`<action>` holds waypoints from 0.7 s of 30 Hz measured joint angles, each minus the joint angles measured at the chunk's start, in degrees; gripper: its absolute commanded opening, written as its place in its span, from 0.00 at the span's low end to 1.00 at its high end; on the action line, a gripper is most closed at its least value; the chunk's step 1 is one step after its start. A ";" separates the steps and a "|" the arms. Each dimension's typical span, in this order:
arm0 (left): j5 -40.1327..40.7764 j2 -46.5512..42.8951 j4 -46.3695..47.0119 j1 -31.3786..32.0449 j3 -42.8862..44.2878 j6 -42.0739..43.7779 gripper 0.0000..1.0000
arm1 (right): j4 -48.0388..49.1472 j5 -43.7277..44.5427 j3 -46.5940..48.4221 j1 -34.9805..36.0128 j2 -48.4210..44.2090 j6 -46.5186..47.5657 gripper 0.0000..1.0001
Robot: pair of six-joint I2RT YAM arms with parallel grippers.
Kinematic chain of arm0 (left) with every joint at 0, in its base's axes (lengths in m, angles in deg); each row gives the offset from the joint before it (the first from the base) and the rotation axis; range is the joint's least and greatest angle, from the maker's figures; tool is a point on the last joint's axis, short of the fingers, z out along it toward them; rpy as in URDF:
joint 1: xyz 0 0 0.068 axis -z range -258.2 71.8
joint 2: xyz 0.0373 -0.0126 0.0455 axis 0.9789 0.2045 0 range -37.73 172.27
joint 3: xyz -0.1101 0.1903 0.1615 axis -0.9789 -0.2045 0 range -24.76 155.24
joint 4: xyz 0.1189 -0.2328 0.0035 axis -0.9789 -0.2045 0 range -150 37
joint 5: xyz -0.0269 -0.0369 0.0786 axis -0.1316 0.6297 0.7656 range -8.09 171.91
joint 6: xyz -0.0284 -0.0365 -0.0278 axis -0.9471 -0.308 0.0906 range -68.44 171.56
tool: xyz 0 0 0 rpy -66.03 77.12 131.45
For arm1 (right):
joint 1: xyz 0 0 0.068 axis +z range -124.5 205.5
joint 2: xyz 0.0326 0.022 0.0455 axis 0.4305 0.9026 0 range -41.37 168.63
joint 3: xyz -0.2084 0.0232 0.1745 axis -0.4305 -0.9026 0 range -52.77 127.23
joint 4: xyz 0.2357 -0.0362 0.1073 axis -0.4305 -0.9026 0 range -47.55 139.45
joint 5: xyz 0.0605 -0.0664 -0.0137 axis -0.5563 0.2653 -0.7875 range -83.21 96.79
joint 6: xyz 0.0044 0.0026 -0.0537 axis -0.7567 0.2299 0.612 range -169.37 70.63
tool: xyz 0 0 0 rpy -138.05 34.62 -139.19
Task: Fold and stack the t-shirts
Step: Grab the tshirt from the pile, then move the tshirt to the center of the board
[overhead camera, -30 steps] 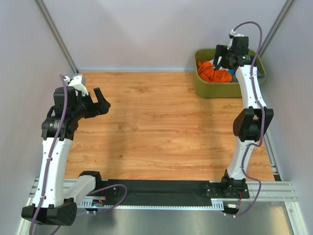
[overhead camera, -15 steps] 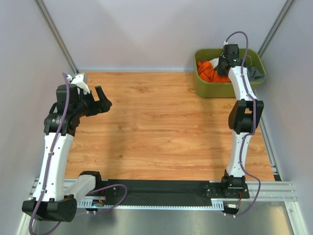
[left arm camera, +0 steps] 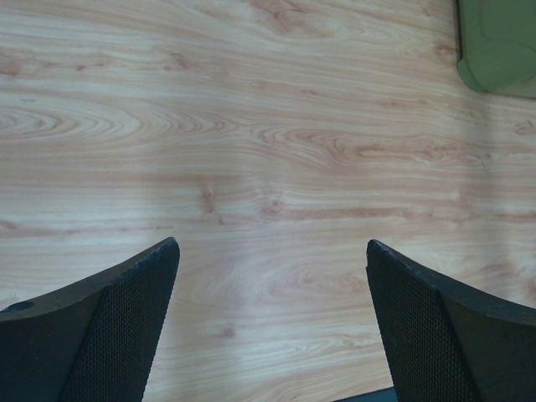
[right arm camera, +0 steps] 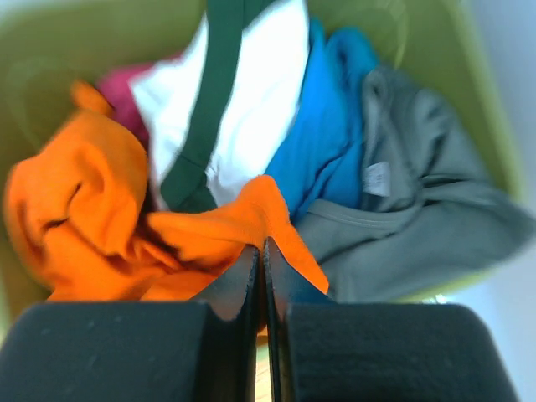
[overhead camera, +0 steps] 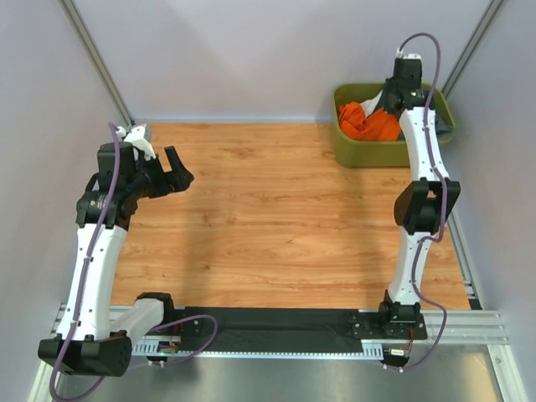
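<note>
Several t-shirts lie crumpled in an olive-green tub [overhead camera: 368, 155] at the table's far right corner. The orange t-shirt [right arm camera: 92, 209] lies at the left of the pile, and a fold of it is pinched at the tips of my right gripper [right arm camera: 261, 244], which is shut on it inside the tub [right arm camera: 50, 42]. From above, the orange t-shirt [overhead camera: 373, 126] bulges beside the right gripper [overhead camera: 387, 107]. A white shirt with green trim [right arm camera: 251, 109], a blue one [right arm camera: 322, 142] and a grey one [right arm camera: 419, 226] lie behind it. My left gripper [overhead camera: 177, 167] hangs open over bare wood, with nothing between its fingers [left arm camera: 134, 318].
The wooden table [overhead camera: 268, 218] is walled at the back and both sides. A corner of the tub [left arm camera: 498, 50] shows at the upper right of the left wrist view. A black rail [overhead camera: 276, 328] carrying the arm bases runs along the near edge.
My right gripper has closed from wide open onto a fold of the orange t-shirt in the tub, its wrist shifting slightly. The left arm has barely moved.
</note>
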 measured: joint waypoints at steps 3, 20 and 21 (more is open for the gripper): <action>-1.57 0.07 0.26 0.00 0.52 0.20 1.00 | 1.36 0.07 0.00 0.44 -6.71 0.02 0.00; -9.16 -0.04 5.38 1.27 5.55 -0.15 1.00 | 21.24 -10.80 7.37 15.54 -40.85 0.37 0.00; -9.75 -0.35 5.55 1.27 5.55 -0.28 0.99 | 20.98 -11.45 7.10 17.42 -41.81 0.70 0.00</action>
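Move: Pinched by its edge in the right fingers, the orange t-shirt has most of its bulk about 7 cm to that hand's left, 2 cm nearer the robot and 6 cm lower in the green bin. The white-and-green shirt lies some 7 cm ahead and 3 cm left, the grey shirt level and 10 cm right, both about 7 cm below. From the left hand the orange bulk is roughly 27 cm ahead, 55 cm right and 12 cm lower. Whipping the orange t-shirt up out of the bin, the right arm rises fast by nearly 50 cm, then sweeps back about 27 cm and left 13 cm towards the open table. The fingers stay shut on the cloth while the wrist tips up some 70 degrees and swings counter-clockwise. The empty, open left hand lifts about 6 cm and drifts right. ##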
